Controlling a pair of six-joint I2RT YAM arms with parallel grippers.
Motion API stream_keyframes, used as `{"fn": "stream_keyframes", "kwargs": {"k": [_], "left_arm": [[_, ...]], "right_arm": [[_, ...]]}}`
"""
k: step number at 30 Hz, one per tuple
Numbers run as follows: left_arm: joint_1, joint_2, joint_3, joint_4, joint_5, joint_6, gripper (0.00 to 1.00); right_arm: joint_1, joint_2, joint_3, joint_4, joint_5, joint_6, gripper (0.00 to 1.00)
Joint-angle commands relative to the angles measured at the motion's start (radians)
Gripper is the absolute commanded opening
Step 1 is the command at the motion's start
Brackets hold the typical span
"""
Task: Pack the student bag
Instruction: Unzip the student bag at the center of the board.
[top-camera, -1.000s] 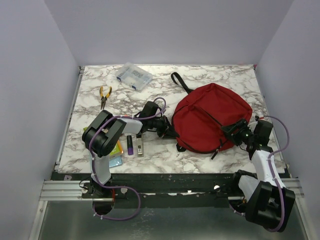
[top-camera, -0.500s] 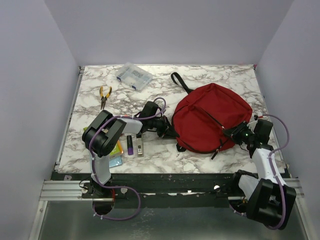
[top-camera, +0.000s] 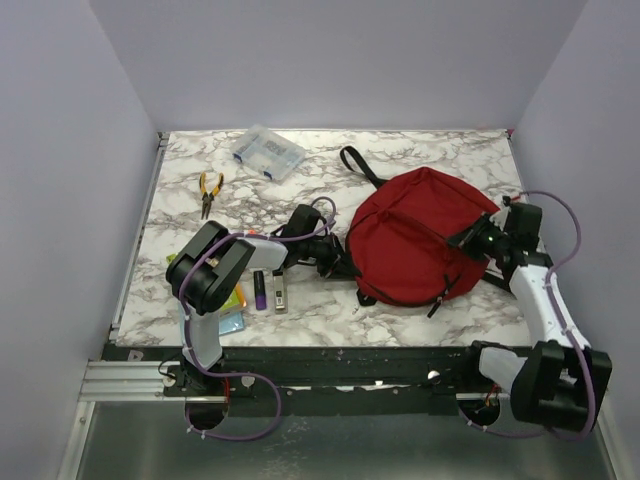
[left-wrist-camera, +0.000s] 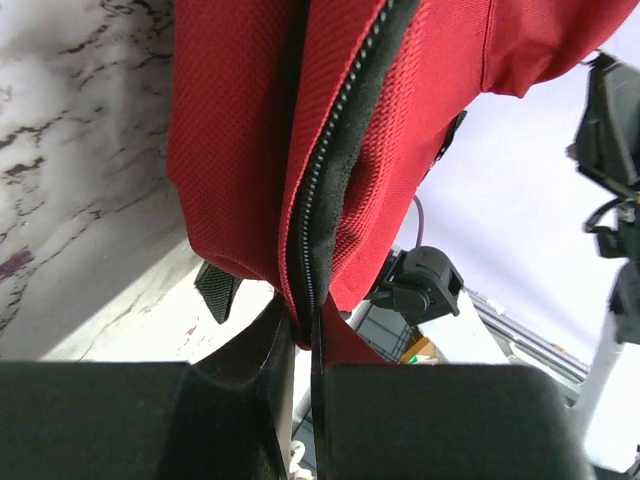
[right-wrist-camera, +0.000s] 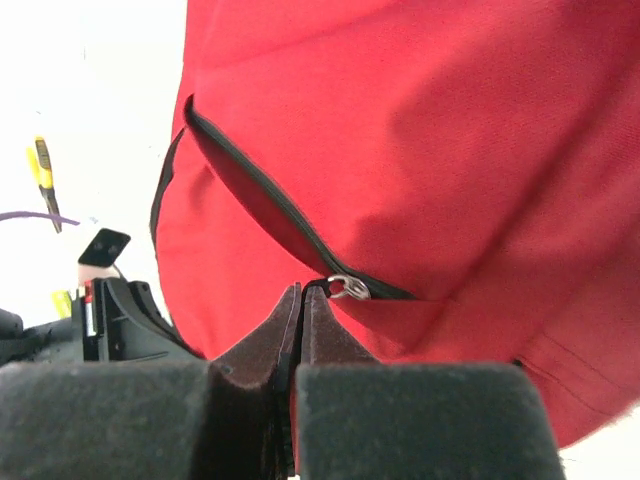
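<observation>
The student bag, dark red with black straps, lies at the table's middle right. My left gripper sits at its left edge. In the left wrist view the left gripper is shut on the bag's red fabric beside the black zip. My right gripper is over the bag's right side. In the right wrist view it is shut on the black pull tied to the metal zip slider. Left of the slider the zip gapes a little across the bag.
A clear plastic box stands at the back left, with yellow-handled pliers in front of it. A purple marker, a small silver item and green and orange packets lie by the left arm.
My right gripper has shut and moved from the bag's near right edge toward the back along its right side. The bag has shifted slightly. The left gripper has stayed put.
</observation>
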Motion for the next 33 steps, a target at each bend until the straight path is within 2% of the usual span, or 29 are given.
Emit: {"fn": "stream_keyframes", "kwargs": {"k": [1,4,10,24,33], "left_arm": [[-0.016,0.017,0.01,0.021,0.044,0.02,0.0],[-0.019,0.02,0.013,0.021,0.047,0.025,0.0],[-0.029,0.007,0.015,0.021,0.045,0.036,0.0],[-0.045,0.033,0.033,0.015,0.068,0.042,0.0],[-0.059,0.061,0.048,-0.006,0.071,0.063,0.0]], "right_arm": [[0.191,0.141,0.183,-0.14,0.203,-0.074,0.0],[0.345,0.243,0.278,-0.173,0.297,-0.073,0.0],[0.494,0.454,0.437,-0.197,0.336,-0.05,0.0],[0.579,0.813,0.757,-0.14,0.151,0.02,0.0],[0.594,1.024,0.955,-0.074,0.163,0.103,0.0]]}}
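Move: The right hand already has the zipper pull pinched above the red bag. The zipper's left end, where it is heading, lies about 15 cm to its left, 10 cm farther out and some 4 cm lower. The base of the bag's black strap is about 17 cm ahead and 17 cm left; the bag corner held by the left hand is roughly 23 cm left and 6 cm back. From the left hand, the zipper's left end is about 17 cm ahead and 7 cm right. Sweeping left and forward in one quick pull, the right hand draws the pinched zipper tab along the zipper towards and past where its left end lay, about 24 cm in all. It sinks some 4 cm, turns about 25 degrees counter-clockwise and tips further down. The left hand keeps its grip on the bag corner, shifting only a centimetre or two back and right. ##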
